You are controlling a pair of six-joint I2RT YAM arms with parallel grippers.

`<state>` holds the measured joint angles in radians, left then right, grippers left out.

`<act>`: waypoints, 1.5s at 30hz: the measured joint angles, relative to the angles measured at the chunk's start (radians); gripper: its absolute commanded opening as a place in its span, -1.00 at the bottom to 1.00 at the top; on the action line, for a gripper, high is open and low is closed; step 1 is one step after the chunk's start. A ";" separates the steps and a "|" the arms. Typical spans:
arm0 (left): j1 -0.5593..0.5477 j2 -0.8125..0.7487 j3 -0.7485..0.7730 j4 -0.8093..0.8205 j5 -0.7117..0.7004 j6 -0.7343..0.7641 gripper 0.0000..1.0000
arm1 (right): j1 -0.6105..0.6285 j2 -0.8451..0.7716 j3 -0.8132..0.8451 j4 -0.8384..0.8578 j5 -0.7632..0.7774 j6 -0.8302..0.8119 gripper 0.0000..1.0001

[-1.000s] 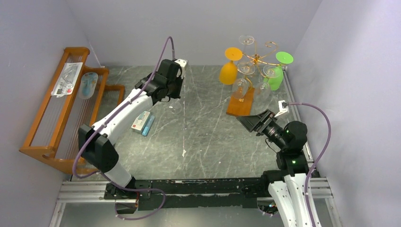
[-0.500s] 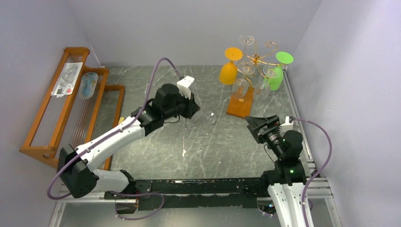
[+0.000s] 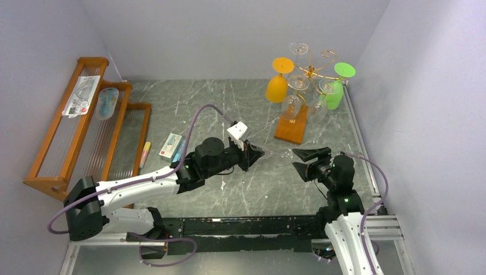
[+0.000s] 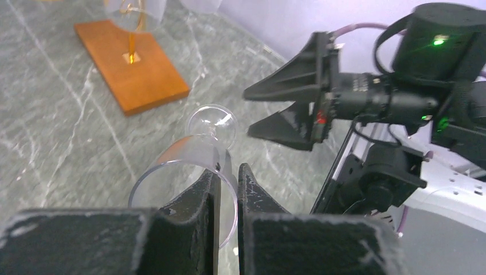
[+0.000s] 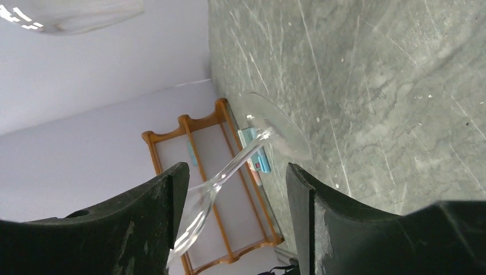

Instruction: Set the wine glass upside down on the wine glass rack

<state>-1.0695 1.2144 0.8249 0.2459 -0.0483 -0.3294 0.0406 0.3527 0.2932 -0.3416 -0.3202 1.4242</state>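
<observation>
My left gripper (image 3: pixel 256 153) is shut on the rim of a clear wine glass (image 4: pixel 184 163) and holds it on its side above the table, stem and foot pointing at my right gripper (image 3: pixel 299 160). In the left wrist view my fingers (image 4: pixel 228 172) pinch the bowl's wall. The right gripper is open and faces the glass. In the right wrist view the stem (image 5: pixel 240 160) lies between its spread fingers (image 5: pixel 235 172) without touching them. The wine glass rack (image 3: pixel 311 71), gold wire on an orange-brown base (image 3: pixel 291 125), stands at the back right, with an orange, a green and some clear glasses hanging from it.
A large slatted wooden rack (image 3: pixel 86 126) with packets on it stands along the left wall. A small blue-and-white box (image 3: pixel 172 146) and a yellow pen (image 3: pixel 144 153) lie beside it. Walls close in the left, back and right sides.
My left arm has swung from the back middle to the centre with the glass. My right gripper has drawn back from the rack and turned towards the left gripper.
</observation>
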 measured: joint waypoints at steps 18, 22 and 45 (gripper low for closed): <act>-0.220 0.143 0.003 0.253 -0.234 0.130 -0.90 | 0.067 0.159 -0.029 0.167 -0.050 0.155 -0.14; -0.255 0.161 0.014 0.277 -0.270 0.168 -0.90 | 0.071 0.156 -0.043 0.191 -0.047 0.191 -0.34; -0.329 0.014 -0.043 0.222 -0.328 0.136 0.67 | 0.072 0.000 -0.018 0.099 0.105 0.267 -1.00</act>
<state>-1.3987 1.2282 0.7822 0.4683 -0.3767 -0.1936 0.1123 0.3531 0.2749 -0.2428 -0.2153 1.6909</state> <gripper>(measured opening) 0.799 0.062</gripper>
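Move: The wine glass is held by the left hand at its bowl, foot towards the right hand; its middle lies about 4 cm ahead and 7 cm to the left of the right fingers, at their height. The open right gripper is some 11 cm to the left hand's right, 2 cm ahead and 7 cm lower. From the right hand, the rack's wooden base sits 20 cm ahead, 1 cm left and 15 cm down; the nearest hanging clear glass is about 16 cm ahead, 2 cm left and 3 cm up. Rightwards and back, about 6 cm each way, the left hand brings the wine glass stem into the right gripper, tipping its fingers up some 15 degrees. The right hand edges left, then slightly up and forward, rolling, and pinches the stem close to the foot. Only then do the left fingers open wide, let go of the bowl and draw off left and up, while the right hand eases back rightwards. ##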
